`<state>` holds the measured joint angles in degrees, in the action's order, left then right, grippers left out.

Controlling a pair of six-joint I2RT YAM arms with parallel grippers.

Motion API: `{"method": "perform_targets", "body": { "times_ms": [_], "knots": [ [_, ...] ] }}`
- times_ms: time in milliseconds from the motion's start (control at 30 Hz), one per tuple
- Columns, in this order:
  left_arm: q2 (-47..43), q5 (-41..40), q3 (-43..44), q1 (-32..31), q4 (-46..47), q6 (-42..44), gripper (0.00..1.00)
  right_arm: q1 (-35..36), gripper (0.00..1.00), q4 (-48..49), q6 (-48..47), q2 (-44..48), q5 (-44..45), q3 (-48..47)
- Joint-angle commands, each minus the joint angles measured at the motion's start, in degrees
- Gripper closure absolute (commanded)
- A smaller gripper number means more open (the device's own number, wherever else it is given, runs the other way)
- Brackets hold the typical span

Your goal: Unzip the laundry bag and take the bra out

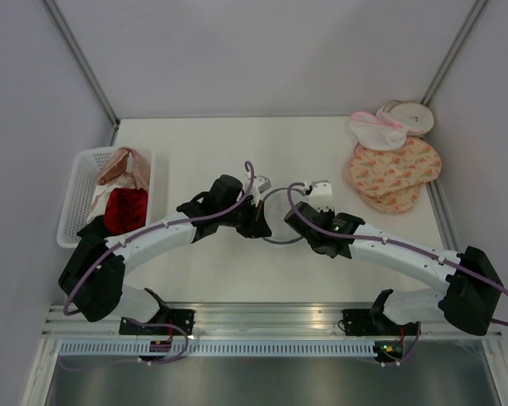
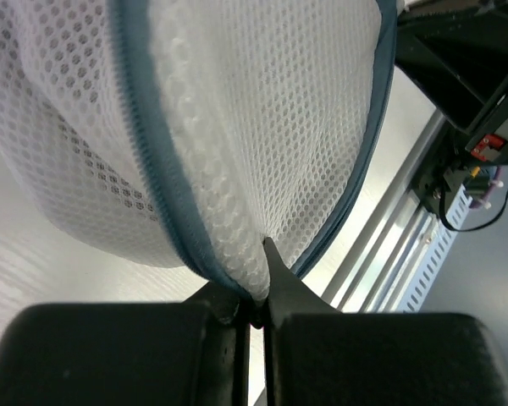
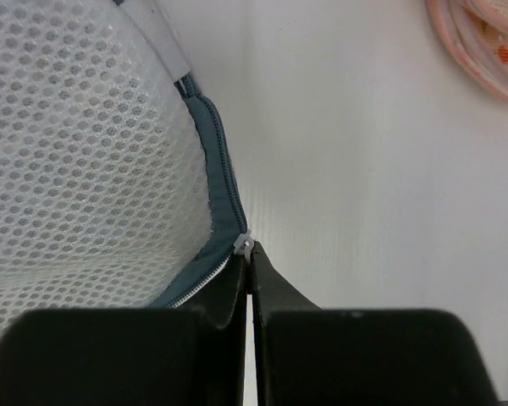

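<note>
The laundry bag (image 1: 281,218) is a round white mesh drum with a dark rim, lying mid-table between my two grippers. My left gripper (image 1: 261,227) is at its left side. In the left wrist view it (image 2: 258,296) is shut on a fold of the bag's mesh (image 2: 262,127) beside the blue-grey zipper tape (image 2: 148,144). My right gripper (image 1: 298,213) is at the bag's right side. In the right wrist view it (image 3: 250,251) is shut on the small grey zipper pull (image 3: 245,242) at the bag's edge (image 3: 76,169). The bra is hidden.
A white basket (image 1: 72,199) at the left holds a pink-peach garment (image 1: 123,165) and a red garment (image 1: 125,209). Peach patterned rounds (image 1: 394,169) and a white pouch with pink trim (image 1: 374,128) lie at the back right. A metal rail (image 1: 262,317) runs along the near edge.
</note>
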<state>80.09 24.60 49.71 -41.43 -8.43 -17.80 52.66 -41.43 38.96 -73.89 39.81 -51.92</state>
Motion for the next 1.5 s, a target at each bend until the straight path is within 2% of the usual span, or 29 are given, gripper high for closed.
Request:
{"method": "perform_targets", "body": {
  "times_ms": [0,100,200,233,300,400,500,567,667,700,900,1000,1167,1467],
  "knots": [
    [3.0,5.5,1.8,0.3,-9.1,6.4,0.98,-0.7,1.0,-6.0,1.0,0.3,12.0,-2.2],
    [2.9,4.1,2.2,0.3,-9.2,6.1,0.98,-0.7,1.0,-5.6,0.6,-0.5,10.6,-2.0],
    [0.7,-6.4,1.8,0.3,-7.5,1.2,0.68,-0.7,1.0,-1.7,-2.1,0.4,5.6,-0.2],
    [-1.4,-9.3,1.2,0.4,-6.4,-0.8,0.41,-0.7,1.0,-0.6,-2.6,1.1,1.8,1.1],
    [-3.6,-16.1,0.3,0.4,-5.3,-6.9,0.23,-0.6,1.0,2.3,-3.4,2.2,-1.4,2.3],
    [-8.7,-20.4,-3.7,0.3,-3.0,-15.5,0.17,-0.7,0.99,5.7,-4.6,3.0,-8.5,3.9],
    [-13.8,-20.6,-8.2,-0.1,0.9,-25.3,0.14,-0.7,1.0,10.0,-6.6,3.8,-19.0,5.3],
    [-17.1,-20.7,-14.3,-2.5,5.5,-32.0,0.13,-0.6,1.0,13.2,-7.1,4.5,-27.1,6.6],
    [-19.0,-22.3,-17.6,-4.7,8.1,-38.2,0.12,-0.7,0.99,19.2,-7.2,5.9,-34.9,8.4],
    [-19.4,-22.4,-19.6,-5.3,12.9,-39.1,0.11,-0.7,1.0,20.2,-7.2,6.6,-37.8,8.9],
    [-15.0,-22.5,-22.8,-7.2,27.0,-46.2,0.1,-0.7,1.0,21.8,-8.0,8.1,-39.6,9.3],
    [-12.5,-24.3,-22.4,-8.5,29.7,-48.5,0.09,-0.7,1.0,21.7,-8.4,8.9,-39.5,9.4],
    [-11.4,-34.3,-24.4,-9.6,33.7,-54.0,0.09,-0.6,0.99,21.2,-9.0,10.3,-41.7,10.1],
    [-2.6,-34.7,-21.4,-10.1,36.2,-54.5,0.12,-0.6,1.0,19.4,-10.3,10.9,-44.0,10.3]
  ]
}}
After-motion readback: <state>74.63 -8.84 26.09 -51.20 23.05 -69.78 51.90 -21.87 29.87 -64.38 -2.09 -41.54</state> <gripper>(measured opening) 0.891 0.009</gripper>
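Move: The laundry bag's rim is gripped by the left fingers, and the right fingers already hold its zipper pull, roughly 15 cm to the left hand's right and 1 cm farther out. The bag's middle lies some 4 cm ahead, 7 cm right and 4 cm below the left hand, or 3 cm ahead and 9 cm left of the right. From the right hand the near rim is about 5 cm back and 10 cm left; the floral pouch is some 17 cm ahead and 23 cm right. The zipper pull stays pinched in the right fingers and is carried about 10 cm left and 7 cm back to the bag's near side, the wrist turning some 30 degrees counter-clockwise. The left fingers open wide and let go of the rim; that hand swings left, then back, returning right and forward with a final dip beside the rim, still open and turned counter-clockwise. ##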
